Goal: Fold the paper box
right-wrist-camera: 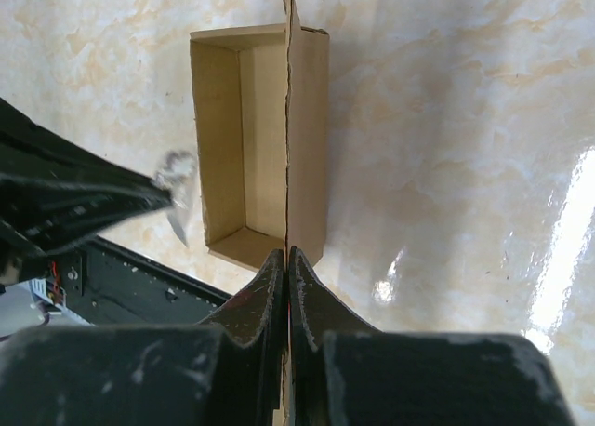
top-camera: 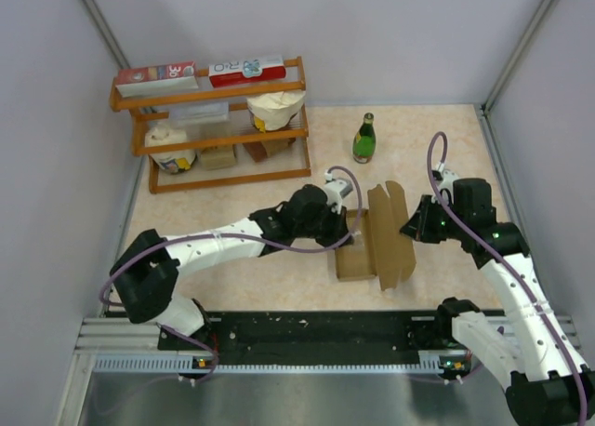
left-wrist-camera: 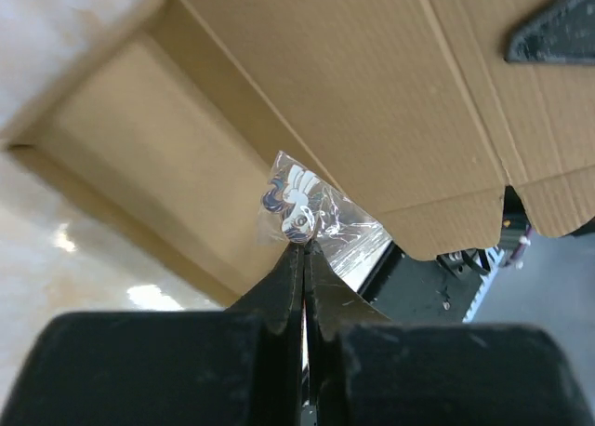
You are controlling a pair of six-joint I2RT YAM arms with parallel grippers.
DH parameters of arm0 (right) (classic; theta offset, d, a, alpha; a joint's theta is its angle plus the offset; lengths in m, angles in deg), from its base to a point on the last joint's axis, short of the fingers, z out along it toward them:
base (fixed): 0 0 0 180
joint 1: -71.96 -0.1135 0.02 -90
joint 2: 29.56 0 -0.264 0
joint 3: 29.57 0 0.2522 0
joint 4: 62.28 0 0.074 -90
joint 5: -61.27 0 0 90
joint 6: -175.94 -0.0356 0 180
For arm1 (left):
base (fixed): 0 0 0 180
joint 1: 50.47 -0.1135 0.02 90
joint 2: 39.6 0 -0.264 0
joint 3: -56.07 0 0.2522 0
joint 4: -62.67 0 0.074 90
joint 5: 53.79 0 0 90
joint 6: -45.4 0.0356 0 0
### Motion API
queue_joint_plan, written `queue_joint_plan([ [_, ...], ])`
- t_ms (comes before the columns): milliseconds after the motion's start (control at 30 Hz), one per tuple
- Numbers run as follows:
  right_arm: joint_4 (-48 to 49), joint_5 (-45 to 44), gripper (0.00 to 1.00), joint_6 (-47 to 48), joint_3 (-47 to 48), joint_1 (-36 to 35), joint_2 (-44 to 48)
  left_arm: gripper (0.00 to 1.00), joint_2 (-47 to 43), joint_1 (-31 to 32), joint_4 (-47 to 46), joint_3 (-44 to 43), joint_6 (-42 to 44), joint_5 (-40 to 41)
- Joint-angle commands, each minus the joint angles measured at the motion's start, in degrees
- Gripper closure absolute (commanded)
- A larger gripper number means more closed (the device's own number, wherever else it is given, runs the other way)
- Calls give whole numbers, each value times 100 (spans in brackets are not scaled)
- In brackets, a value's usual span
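The paper box (top-camera: 361,255) is a plain brown tray lying on the table, with its lid panel (top-camera: 391,232) standing upright along its right side. My right gripper (top-camera: 410,228) is shut on the thin edge of that lid (right-wrist-camera: 287,119), and the open tray (right-wrist-camera: 244,147) shows beyond its tips (right-wrist-camera: 287,255). My left gripper (top-camera: 351,229) hovers over the tray, shut (left-wrist-camera: 304,247) on a small clear plastic bag (left-wrist-camera: 299,212) holding a printed piece. In the right wrist view the same bag (right-wrist-camera: 177,186) hangs just left of the tray.
A wooden shelf (top-camera: 223,128) with cartons and jars stands at the back left. A green bottle (top-camera: 364,138) stands behind the box. A black rail (top-camera: 316,333) runs along the near edge. Grey walls close in both sides.
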Motion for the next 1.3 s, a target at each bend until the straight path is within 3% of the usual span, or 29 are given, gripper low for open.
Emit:
queue_joint_plan([
  [0,216,87,99,96,18,48,108,100,377,268,-124,-336,159,-118],
  [67,207,87,99,105,9,48,117,97,457,295,-151,-345,141,-65],
  [267,198,78,99,114,9,48,108,70,510,313,25,-406,194,234],
  [500,128,113,99,158,79,57,56,67,440,304,-116,-424,132,418],
  [667,-109,262,100,351,246,57,-190,67,-130,138,129,-240,18,1041],
  [967,-837,456,100,922,904,40,-769,61,-2002,-1005,-63,1447,-386,1210],
  [1267,-1155,-378,100,1159,1704,-776,-1464,55,-2259,-1260,-221,2107,-263,1298],
])
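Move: My left hand holds the small plastic bag over the open box; the box's middle lies about 3 cm to my right, 2 cm ahead and some 11 cm down. The raised lid panel stands roughly 10 cm to the right and 3 cm ahead, 6 cm lower. The right gripper is about 12 cm right, 1 cm ahead and 3 cm higher. From my right hand, already pinching the lid, the box is 9 cm left, 2 cm ahead, 14 cm down. I ease my left hand down about 3 cm and slightly back and right over the box, open the fingers to let the bag go, and pause there. Then I sweep left some 15 cm and forward about 5 cm, away from the box, rising and then sinking again while the hand turns counter-clockwise. My right hand keeps its pinch on the lid and late on dips, lifts and turns about 10 degrees counter-clockwise. ##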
